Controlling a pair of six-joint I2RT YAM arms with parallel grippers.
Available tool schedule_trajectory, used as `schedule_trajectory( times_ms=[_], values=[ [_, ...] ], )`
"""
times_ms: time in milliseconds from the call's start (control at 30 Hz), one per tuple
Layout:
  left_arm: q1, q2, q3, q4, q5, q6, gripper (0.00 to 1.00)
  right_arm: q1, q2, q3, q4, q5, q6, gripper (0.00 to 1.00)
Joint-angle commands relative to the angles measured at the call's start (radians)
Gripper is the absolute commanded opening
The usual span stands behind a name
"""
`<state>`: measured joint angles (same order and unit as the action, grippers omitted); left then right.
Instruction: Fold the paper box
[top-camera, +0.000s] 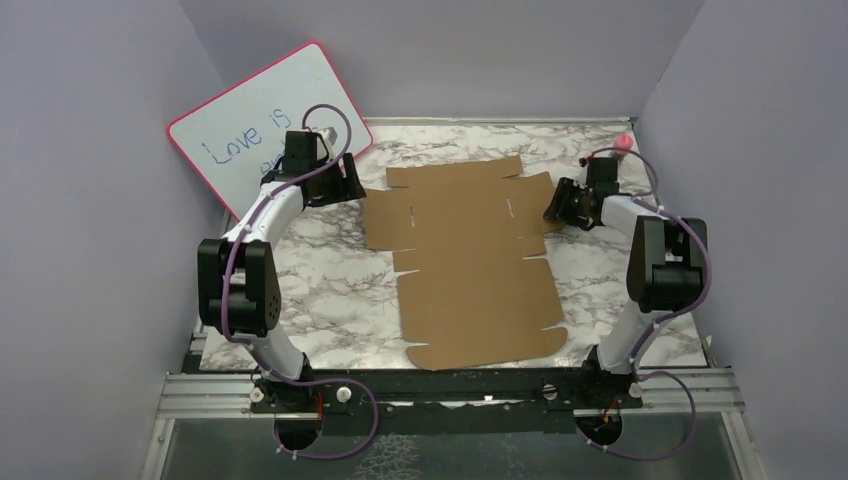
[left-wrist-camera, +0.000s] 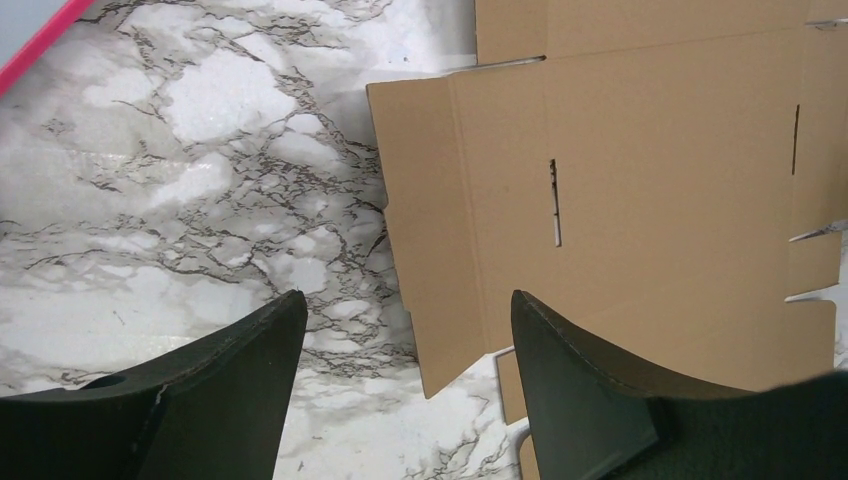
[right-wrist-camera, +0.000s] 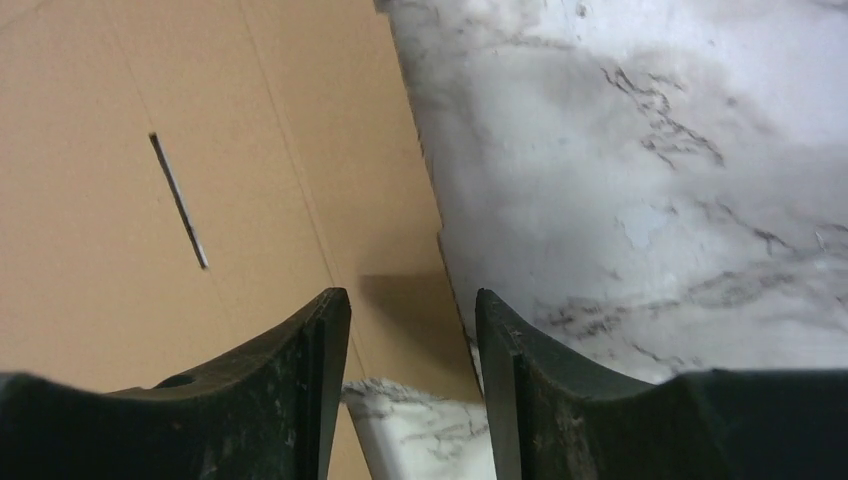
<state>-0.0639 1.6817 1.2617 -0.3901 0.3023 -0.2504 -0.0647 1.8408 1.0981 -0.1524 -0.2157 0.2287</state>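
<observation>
The paper box (top-camera: 470, 260) lies unfolded and flat on the marble table (top-camera: 330, 290), a brown die-cut sheet with flaps and slits. My left gripper (top-camera: 352, 185) hovers at the sheet's left side flap. In the left wrist view the left gripper (left-wrist-camera: 407, 295) stands open, with the paper box (left-wrist-camera: 650, 200) flap's near corner between its fingers and touching neither. My right gripper (top-camera: 553, 208) is at the right side flap. In the right wrist view its jaws (right-wrist-camera: 411, 293) straddle the paper box (right-wrist-camera: 120, 200) flap's edge with a narrow gap, gripping nothing.
A pink-framed whiteboard (top-camera: 262, 130) with blue writing leans at the back left, behind the left arm; its pink edge (left-wrist-camera: 40, 40) shows in the left wrist view. A small pink object (top-camera: 624, 142) sits at the back right corner. Purple walls enclose the table.
</observation>
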Motion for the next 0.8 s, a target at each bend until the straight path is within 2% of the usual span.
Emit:
schedule_trajectory(
  times_ms=[0, 133, 267, 433, 767],
  values=[
    [-0.001, 0.032, 0.018, 0.027, 0.062, -0.003, 0.76, 0.002, -0.102, -0.034, -0.018, 0.066, 0.044, 0.59],
    [-0.001, 0.071, 0.066, 0.026, 0.076, -0.019, 0.76, 0.002, -0.123, 0.030, -0.010, 0.015, 0.032, 0.70],
    [-0.002, 0.136, 0.162, 0.024, 0.081, -0.042, 0.76, 0.002, -0.070, 0.124, 0.038, -0.100, 0.042, 0.77],
    [-0.005, 0.276, 0.294, 0.032, 0.111, -0.093, 0.76, 0.003, 0.054, 0.240, 0.088, -0.245, 0.093, 0.77],
    [-0.022, 0.483, 0.466, 0.109, 0.187, -0.176, 0.74, 0.003, 0.300, 0.455, 0.143, -0.402, 0.183, 0.77]
  ],
)
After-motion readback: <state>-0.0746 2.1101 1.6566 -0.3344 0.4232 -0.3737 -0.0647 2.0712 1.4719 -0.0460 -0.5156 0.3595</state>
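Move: The far flap's right end lies about 13 cm ahead of the right hand and 8 cm to its left, roughly 2 cm lower. The right side flap is right at those fingers, its middle some 3 cm ahead and 2 cm left; a pink bottle stands about 12 cm ahead and 14 cm right. From the left hand, the far flap's left end is about 11 cm ahead, 9 cm right and 11 cm below; the left side flap's middle is level with it, 5 cm right. Backing off a centimetre and rising, the right hand comes free of the right side flap, its fingers opening from about half to three quarters, then arcs up and forward about 10 cm and a little left towards the far flap's right end, tips lifting, sinking again at the end. The left hand, still open, reaches forward and slightly right and down, towards that flap's left end. ##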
